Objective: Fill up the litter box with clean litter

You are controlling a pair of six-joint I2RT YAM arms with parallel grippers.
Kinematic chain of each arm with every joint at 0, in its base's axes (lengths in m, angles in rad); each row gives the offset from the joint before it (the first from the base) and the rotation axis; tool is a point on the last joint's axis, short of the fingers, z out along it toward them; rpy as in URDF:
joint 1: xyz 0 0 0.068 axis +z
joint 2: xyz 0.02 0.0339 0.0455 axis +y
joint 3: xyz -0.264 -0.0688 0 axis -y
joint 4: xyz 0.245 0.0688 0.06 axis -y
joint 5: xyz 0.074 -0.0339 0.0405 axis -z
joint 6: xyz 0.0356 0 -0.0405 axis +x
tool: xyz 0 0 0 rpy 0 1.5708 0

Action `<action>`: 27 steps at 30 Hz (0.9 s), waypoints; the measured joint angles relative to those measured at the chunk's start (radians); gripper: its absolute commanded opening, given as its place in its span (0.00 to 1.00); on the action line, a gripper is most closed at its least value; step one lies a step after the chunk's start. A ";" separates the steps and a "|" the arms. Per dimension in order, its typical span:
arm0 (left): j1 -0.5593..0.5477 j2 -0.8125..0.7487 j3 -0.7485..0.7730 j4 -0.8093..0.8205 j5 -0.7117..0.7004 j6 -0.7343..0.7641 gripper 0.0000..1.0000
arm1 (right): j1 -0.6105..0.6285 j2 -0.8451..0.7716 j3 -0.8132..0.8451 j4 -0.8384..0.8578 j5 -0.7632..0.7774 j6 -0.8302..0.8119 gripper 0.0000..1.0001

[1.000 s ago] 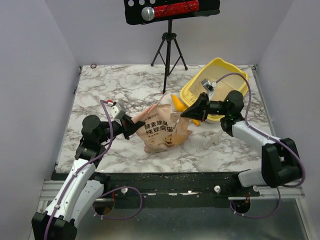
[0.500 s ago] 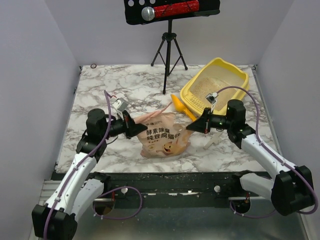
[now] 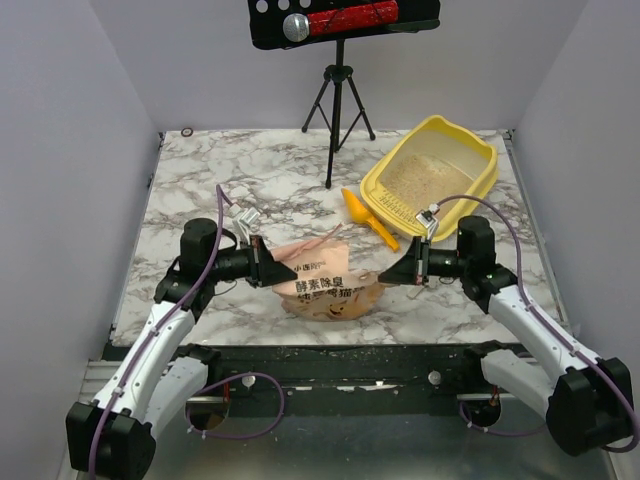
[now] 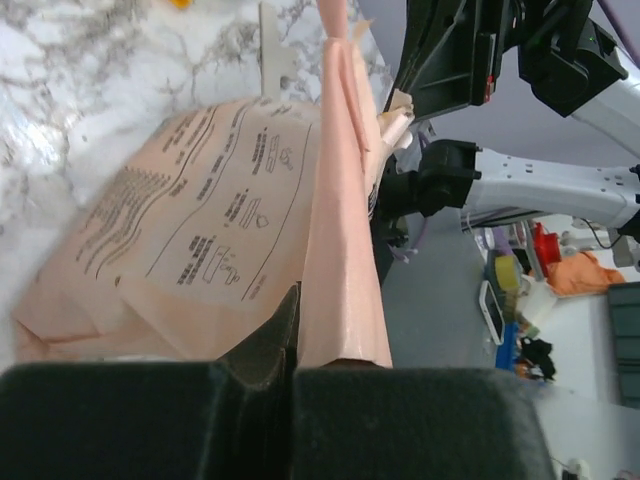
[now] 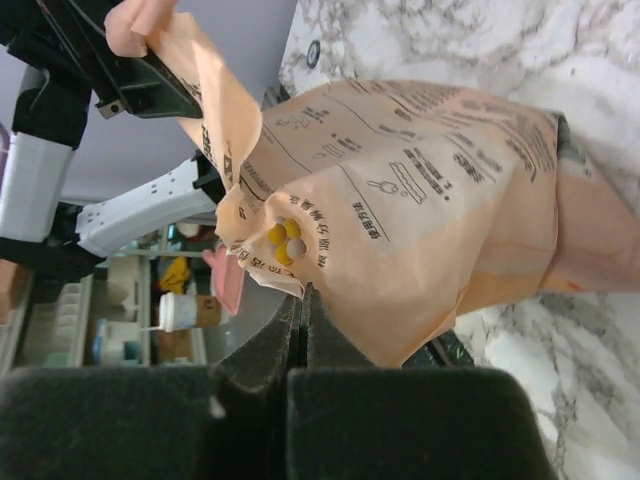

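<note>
The yellow litter box (image 3: 438, 122) stands at the back right with a layer of beige clean litter (image 3: 418, 178) inside. A tan paper bag (image 3: 325, 285) printed with text lies low over the marble near the front edge, held between both arms. On the bag's left edge my left gripper (image 3: 283, 272) is shut; the pinched fold (image 4: 340, 300) shows in the left wrist view. The bag's right edge sits in my shut right gripper (image 3: 385, 275), with the bag (image 5: 430, 200) filling the right wrist view above the jaws (image 5: 303, 295).
A yellow-orange scoop (image 3: 365, 215) lies on the marble table (image 3: 230, 175) just left of the litter box. A black tripod (image 3: 337, 100) stands at the back centre under a dark bar. Spilled grains dot the front rail (image 3: 330, 352).
Both grippers have carried the bag away from the litter box, toward the front edge and down. The bag has gone from raised and tilted to lying low.
</note>
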 measured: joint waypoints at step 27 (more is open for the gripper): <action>0.006 0.116 -0.060 -0.190 0.048 -0.026 0.00 | -0.012 -0.021 0.090 -0.243 0.040 -0.098 0.52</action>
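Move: The paper litter bag hangs between the two hands, each pinching one corner of its mouth. The bag's middle lies roughly 9 cm to the left hand's right and 11 cm below it, and about 11 cm to the right hand's left and 10 cm below. From the right hand, the orange scoop lies some 21 cm ahead and 2 cm left, the yellow litter box about 32 cm ahead and 13 cm right, both far below it. Both hands first ease the bag down and back, about 4 cm back and 4 to 6 cm down, the wrists rolling some 20 degrees so that their upper sides tip forward while the fingers keep pointing at each other across the bag. Then the right fingers open about halfway and let go of the right mouth corner, and that hand lifts about 4.5 cm and comes forward some 3 cm with its wrist rolling back, while the left hand keeps its pinch on the left corner, staying low and creeping only a centimetre or so forward. ##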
